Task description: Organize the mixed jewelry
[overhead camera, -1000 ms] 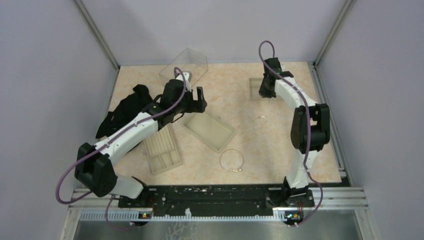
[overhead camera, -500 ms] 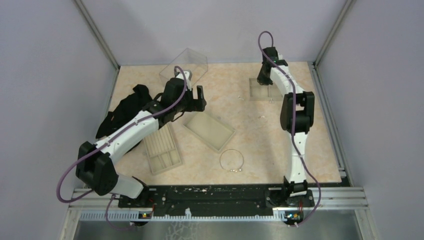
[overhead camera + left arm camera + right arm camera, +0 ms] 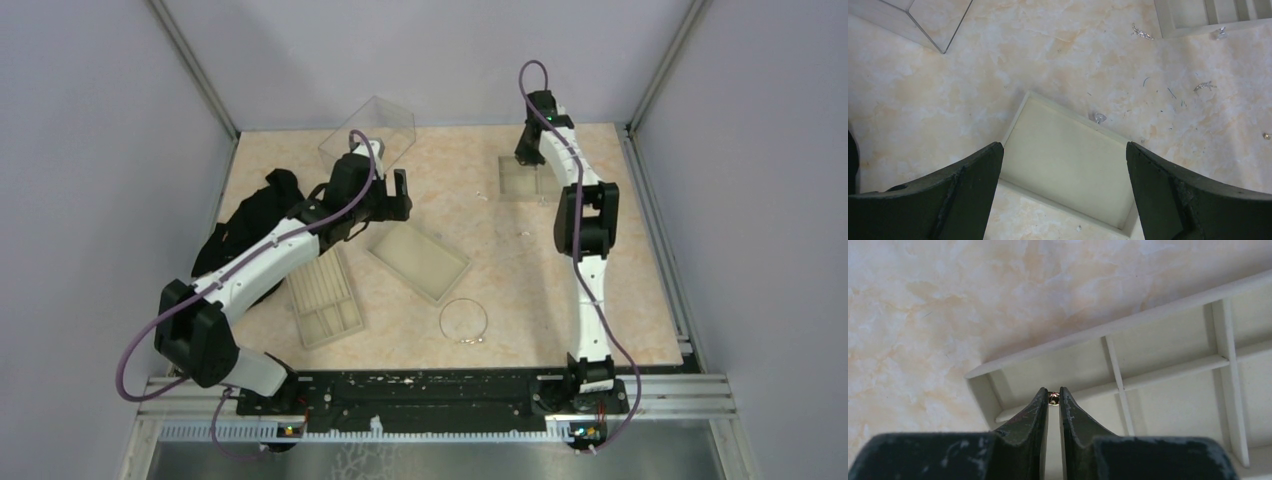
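Note:
My right gripper (image 3: 1053,396) is shut on a tiny gold piece (image 3: 1053,399), pinched between its very tips. It hangs over a corner compartment of the beige compartmented tray (image 3: 1128,322), which sits at the back right (image 3: 512,184). The thin silver hoop (image 3: 463,321) lies on the table in front. My left gripper (image 3: 1063,155) stands wide open with nothing in it, above the flat beige tray (image 3: 1068,170). A small silver piece (image 3: 1097,117) rests at that tray's far rim. More tiny silver pieces (image 3: 1141,34) (image 3: 1204,86) lie on the table beyond.
A clear plastic box (image 3: 370,135) stands at the back left. A black cloth (image 3: 255,225) lies by the left wall. A ridged beige tray (image 3: 325,297) sits left of the flat tray (image 3: 420,262). A small gold piece (image 3: 1267,135) lies at the left wrist view's right edge.
The right arm has stretched farther back, carrying its gripper over the compartmented tray's far left corner. The left arm has barely moved.

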Controlling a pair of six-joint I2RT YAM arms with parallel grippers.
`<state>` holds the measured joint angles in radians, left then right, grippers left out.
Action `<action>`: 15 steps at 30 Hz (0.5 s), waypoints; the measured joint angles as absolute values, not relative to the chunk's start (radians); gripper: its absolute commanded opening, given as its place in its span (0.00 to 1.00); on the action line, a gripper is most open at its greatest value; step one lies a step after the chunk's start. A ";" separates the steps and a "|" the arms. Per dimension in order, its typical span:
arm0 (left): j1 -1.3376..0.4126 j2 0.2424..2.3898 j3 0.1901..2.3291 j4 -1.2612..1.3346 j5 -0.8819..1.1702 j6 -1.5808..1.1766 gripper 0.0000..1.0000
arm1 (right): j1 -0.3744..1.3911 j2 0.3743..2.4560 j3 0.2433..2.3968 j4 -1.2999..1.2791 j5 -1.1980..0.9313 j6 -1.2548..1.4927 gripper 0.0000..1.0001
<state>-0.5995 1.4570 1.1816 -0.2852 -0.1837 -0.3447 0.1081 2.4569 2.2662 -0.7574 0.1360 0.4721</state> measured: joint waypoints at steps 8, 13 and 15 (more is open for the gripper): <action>-0.599 1.465 1.182 -0.286 -0.189 -0.345 0.99 | 0.108 2.514 2.326 -0.772 0.105 0.484 0.19; -0.599 1.465 1.182 -0.289 -0.194 -0.345 0.99 | 0.106 2.524 2.349 -0.772 0.077 0.508 0.45; -0.599 1.465 1.182 -0.292 -0.197 -0.344 0.99 | 0.105 2.532 2.371 -0.769 0.068 0.517 0.46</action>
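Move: My right hand holds the small gold earring over the organizer tray. The middle of the far-left compartment lies about 2 cm ahead, 1 cm left and 3 cm down. A clear-stone piece sits at the tray's near edge, some 10 cm back and 4 cm right; a silver piece lies about 10 cm back and 10 cm left. From my left hand that compartment is roughly 24 cm forward, 27 cm right and 16 cm down. I sink my right hand a little over 1 cm into the far-left compartment, easing left as it goes. Then I spread the fingers to a bit under half open and let go of the gold earring, the hand rolling its left side up some 5 degrees and drifting forward and slightly up at the end. ##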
